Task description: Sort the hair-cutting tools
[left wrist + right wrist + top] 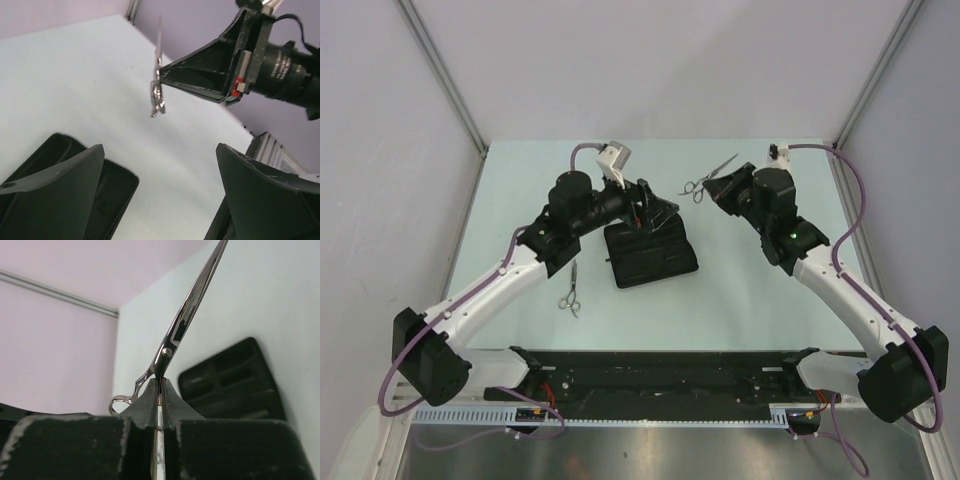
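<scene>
My right gripper (714, 187) is shut on a pair of silver scissors (705, 177) and holds them off the table; in the right wrist view the blades (186, 319) stick up from the closed jaws of my right gripper (160, 384). My left gripper (648, 207) is open and empty over the far edge of the black fabric case (651, 252). The left wrist view shows my left gripper (160, 147) spread wide, with the held scissors (158, 92) beyond. A second pair of scissors (569, 291) lies on the table by the left arm. The combs are not in view.
The case's corner shows in the left wrist view (117, 187) and its pockets in the right wrist view (235, 375). Grey walls and metal posts (445, 80) bound the pale table (520, 190). A black rail (660, 365) runs along the near edge.
</scene>
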{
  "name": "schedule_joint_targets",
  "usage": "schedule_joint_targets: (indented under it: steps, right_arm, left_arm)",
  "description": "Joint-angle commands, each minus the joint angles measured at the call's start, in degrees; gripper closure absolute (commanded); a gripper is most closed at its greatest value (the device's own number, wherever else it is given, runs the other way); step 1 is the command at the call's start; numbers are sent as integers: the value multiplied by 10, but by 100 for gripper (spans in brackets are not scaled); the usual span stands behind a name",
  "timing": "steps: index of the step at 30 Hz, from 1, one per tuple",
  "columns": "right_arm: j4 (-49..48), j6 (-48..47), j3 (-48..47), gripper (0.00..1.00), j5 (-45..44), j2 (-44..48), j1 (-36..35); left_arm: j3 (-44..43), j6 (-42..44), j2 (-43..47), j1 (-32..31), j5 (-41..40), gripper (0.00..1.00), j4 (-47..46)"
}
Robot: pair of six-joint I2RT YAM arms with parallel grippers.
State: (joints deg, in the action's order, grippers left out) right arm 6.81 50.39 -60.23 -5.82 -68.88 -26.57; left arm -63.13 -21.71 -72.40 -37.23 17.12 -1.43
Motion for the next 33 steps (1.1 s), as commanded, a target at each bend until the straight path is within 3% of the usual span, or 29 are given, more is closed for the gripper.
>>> schedule_joint_targets:
  steps: [1, 10, 14, 22, 27, 32, 33]
  right_arm:
    - [-90, 48, -38, 100, -12, 8, -9]
    - [-57, 92, -95, 100, 45, -5, -11]
    - [-55, 91, -100, 100, 48, -7, -17]
    - [-31, 80, -100, 100, 39, 4, -27]
    - [-34, 80, -100, 100, 41, 6, -31]
    - [-29, 71, -99, 100, 36, 7, -32]
    - [-28, 72, -100, 100, 37, 5, -33]
  left_arm:
    - [-3, -33, -4, -20, 8, 0, -110]
    - [-68, -1, -62, -35, -46, 0, -122]
    - [-81, -7, -77, -35, -63, 6, -126]
    - [-105, -6, -111, -38, -46, 37, -128]
    - [-105, 13, -118, -55, -75, 60, -124]
    - [-105, 19, -117, -59, -95, 71, -118]
    - [-105, 19, -118, -59, -98, 81, -117]
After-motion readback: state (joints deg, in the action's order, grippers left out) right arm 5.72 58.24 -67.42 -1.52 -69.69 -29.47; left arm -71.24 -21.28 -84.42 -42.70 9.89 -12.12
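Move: The left hand, wide open, faces the finger rings of the scissors held by the right hand: about 9 cm to its right, 4 cm ahead and 3 cm lower. The black case lies some 30 cm below it, about 5 cm farther ahead and 1 cm left, and the other scissors lie on the table at that depth, 19 cm left and 7 cm back. From the right hand, the left gripper is about 12 cm left, 5 cm back and 3 cm higher. The left hand goes about 6 cm to its right and some 3 cm forward, rising at first and dipping slightly at the end, to bring its fingers around the scissors' rings, and from midway they close from wide open to about a third. Meanwhile the right hand keeps its pinch on the scissors behind the pivot and carries them up about 8 cm, then settles slightly, shifting nearly 4 cm left towards the left gripper and rolling its left side up some 12 degrees. ##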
